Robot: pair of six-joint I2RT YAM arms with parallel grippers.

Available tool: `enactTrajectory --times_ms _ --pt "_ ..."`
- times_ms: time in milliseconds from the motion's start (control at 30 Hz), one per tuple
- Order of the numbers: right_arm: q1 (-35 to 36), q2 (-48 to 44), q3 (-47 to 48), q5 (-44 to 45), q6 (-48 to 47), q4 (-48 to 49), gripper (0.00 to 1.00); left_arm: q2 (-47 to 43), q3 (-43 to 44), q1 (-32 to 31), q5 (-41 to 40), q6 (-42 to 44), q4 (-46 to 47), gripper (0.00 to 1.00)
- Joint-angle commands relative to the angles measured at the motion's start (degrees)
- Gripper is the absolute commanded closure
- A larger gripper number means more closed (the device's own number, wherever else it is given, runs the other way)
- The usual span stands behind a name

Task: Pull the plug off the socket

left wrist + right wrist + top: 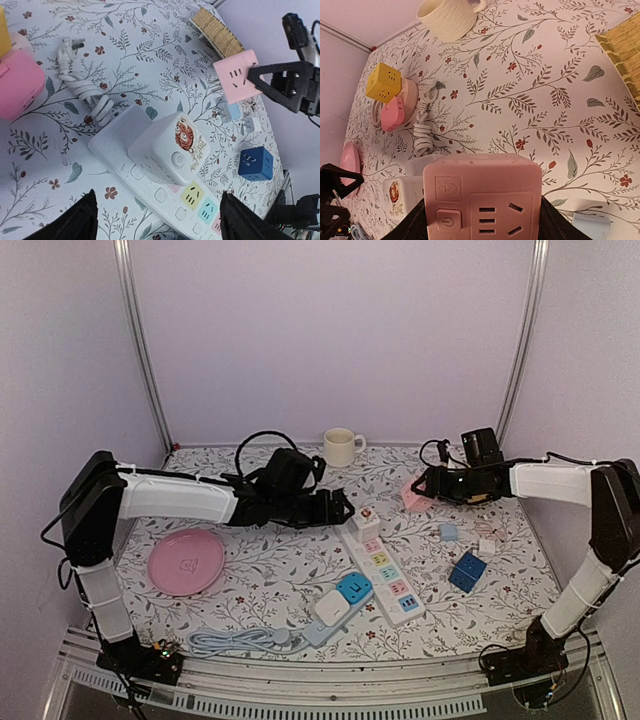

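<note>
A white cube plug [175, 150] with a tiger sticker sits plugged into the far end of a white power strip [117, 150]; both also show in the top view, the plug [366, 521] on the strip [392, 580]. My left gripper [157, 222] is open, its fingers [75, 222] spread wide just short of the plug, touching nothing. In the top view it [345, 506] is left of the plug. My right gripper [482, 215] is shut on a pink cube socket [482, 197], held above the table right of the strip [414, 494].
A cream mug [341, 447] stands at the back. A pink plate [186, 561] lies left. A blue cube [467, 571] and small adapters [449, 532] lie right. A blue-and-white adapter [345, 597] and coiled cable [235, 641] lie near the front. A white cord bundle [85, 87] lies behind the strip.
</note>
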Motion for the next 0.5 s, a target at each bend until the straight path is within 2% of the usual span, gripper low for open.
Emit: enactTrajectory --times_ms 0,233,333,467 --pt "-2.0 5.1 2.6 -6.2 1.3 5.8 0.74 -4.6 -4.6 -0.7 -1.7 -0.1 0.1 0.16" --pt "-5.1 12.4 4.4 -9.9 2.7 7.3 0.73 -8.8 -9.6 -1.6 -3.3 -1.6 0.8 0.16" --pt "-6.4 14.2 4.3 -11.2 3.1 7.6 0.63 -9.9 -10.8 -2.0 -3.9 -2.1 0.9 0.16" --pt "-8.0 14.7 3.1 -11.1 3.4 7.4 0.43 -10.8 -12.0 -2.3 -4.4 -2.5 1.1 0.16"
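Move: The pink plug is already in the right fingers, bound for bare table some 3 cm ahead, 2 cm to the left and 10 cm below. The pale blue plug lies about 2 cm back and 4 cm right of that hand, the basket 10 cm ahead and 7 cm right, both roughly 11 cm lower. From the empty left hand, the white cube plug on the socket strip is about 4 cm ahead, 5 cm right and 8 cm down. The pink plug, still gripped by the right hand, is lowered about 7 cm towards the bare table just beyond the pale blue plug, drifting some 3 cm forward and slightly left as the wrist tips forward-down about 10 degrees. Meanwhile the left hand, fingers still wide, backs off left and towards its base from the white cube plug, by about 5 cm, rising slightly, then sinking. ##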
